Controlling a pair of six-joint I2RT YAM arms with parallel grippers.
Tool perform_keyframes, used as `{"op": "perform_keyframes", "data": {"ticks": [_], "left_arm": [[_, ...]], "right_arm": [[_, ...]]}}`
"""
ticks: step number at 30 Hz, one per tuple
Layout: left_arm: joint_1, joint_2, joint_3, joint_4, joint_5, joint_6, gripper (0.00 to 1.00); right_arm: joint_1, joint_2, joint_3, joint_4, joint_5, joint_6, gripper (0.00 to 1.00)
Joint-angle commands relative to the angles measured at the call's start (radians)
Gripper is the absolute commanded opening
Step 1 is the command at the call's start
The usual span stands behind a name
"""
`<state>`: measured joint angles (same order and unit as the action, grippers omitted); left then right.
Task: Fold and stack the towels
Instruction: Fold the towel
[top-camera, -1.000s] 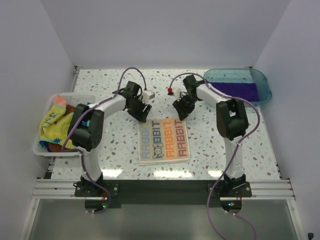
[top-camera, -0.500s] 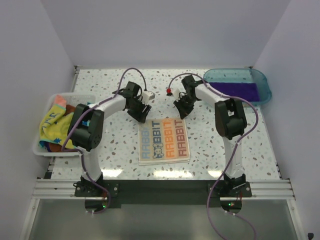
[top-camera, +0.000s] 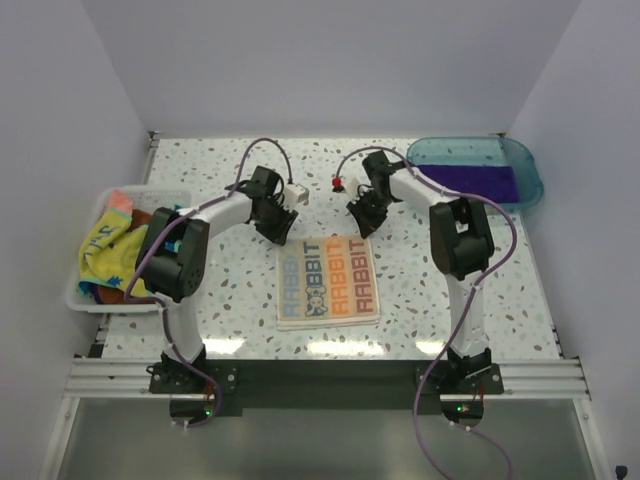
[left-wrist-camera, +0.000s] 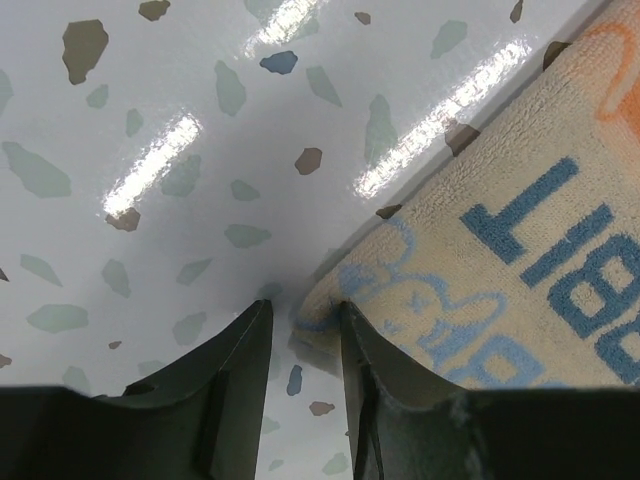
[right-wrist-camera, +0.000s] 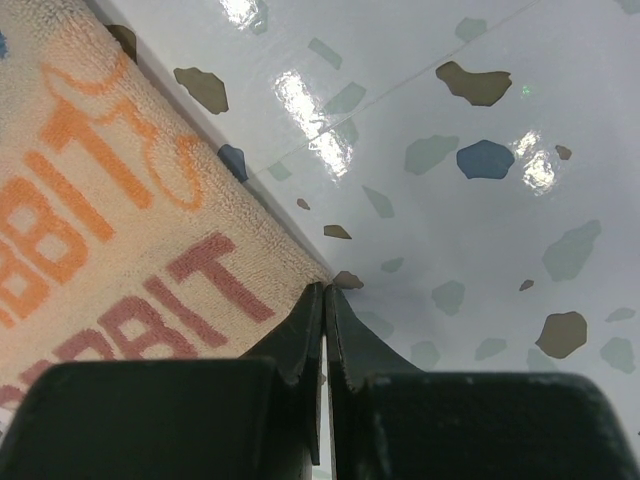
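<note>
A white towel with coloured RABBIT lettering (top-camera: 328, 282) lies flat at the table's middle. My left gripper (top-camera: 282, 228) is at its far left corner. In the left wrist view the jaws (left-wrist-camera: 303, 308) stand apart, with the corner of the RABBIT towel (left-wrist-camera: 480, 250) lying between them against the right finger. My right gripper (top-camera: 362, 222) is at the far right corner. Its jaws (right-wrist-camera: 325, 288) are pressed together where the tip of the RABBIT towel (right-wrist-camera: 130, 230) runs in between them. A deep purple towel (top-camera: 485, 183) lies in the teal tray (top-camera: 470, 146).
A white bin (top-camera: 152, 194) at the left table edge holds a yellow crocodile towel (top-camera: 105, 248) with pink and brown cloth around it. The teal tray stands at the back right corner. Grey walls close in on three sides.
My right jaws have shut at the towel's far right corner. My left jaws have narrowed around the far left corner. Both arms have barely shifted; the towel lies as before.
</note>
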<state>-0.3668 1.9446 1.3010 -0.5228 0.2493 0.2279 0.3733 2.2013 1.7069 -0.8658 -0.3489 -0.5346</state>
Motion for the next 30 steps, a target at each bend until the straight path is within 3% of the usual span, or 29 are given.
{"op": "perform_keyframes", "data": {"ticks": [1, 5, 7, 9, 14, 23, 30], "left_arm": [[0.002, 0.034, -0.068, -0.046, -0.039, -0.005, 0.38], [0.002, 0.057, -0.082, -0.06, -0.08, -0.004, 0.29], [0.002, 0.063, -0.071, -0.069, -0.091, 0.005, 0.2], [0.002, 0.063, -0.045, -0.078, -0.104, 0.013, 0.11], [0.002, 0.073, 0.076, -0.094, -0.14, 0.062, 0.0], [0.002, -0.004, 0.17, -0.062, -0.238, 0.067, 0.0], [0.0, -0.172, 0.026, 0.03, -0.272, -0.01, 0.0]], "right_arm": [[0.016, 0.021, -0.056, -0.003, 0.054, -0.007, 0.0], [0.016, 0.0, -0.055, 0.014, 0.067, 0.007, 0.0], [0.016, -0.015, -0.044, 0.021, 0.077, 0.019, 0.0], [0.016, -0.029, -0.032, 0.028, 0.094, 0.027, 0.0], [0.016, -0.058, 0.005, 0.077, 0.162, 0.082, 0.0], [0.016, -0.155, 0.059, 0.157, 0.306, 0.148, 0.0], [0.029, -0.258, -0.072, 0.203, 0.327, 0.217, 0.0]]}}
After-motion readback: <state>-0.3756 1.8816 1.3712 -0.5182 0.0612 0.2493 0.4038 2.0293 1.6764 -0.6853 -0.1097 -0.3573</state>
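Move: Right between the left hand's still parted fingers sits the towel's far left corner, about level with the finger pads; the towel's middle lies some 9 cm back and 9 cm to the right of that hand, the white basket about 28 cm to its left and 2 cm back. The right hand already holds the far right corner; from it the teal bin stands roughly 20 cm right and 14 cm ahead. Closing fully on the far left corner, the left fingers pinch it while that hand creeps about 1 cm forward and left; the right keeps its shut grip on the other corner. Then both sweep forward together, increasingly upward, pulling the far edge away from the bases: the right rises about 7 cm and goes 5 cm forward, its fingers tilting outward, the left some 4 cm each way. ##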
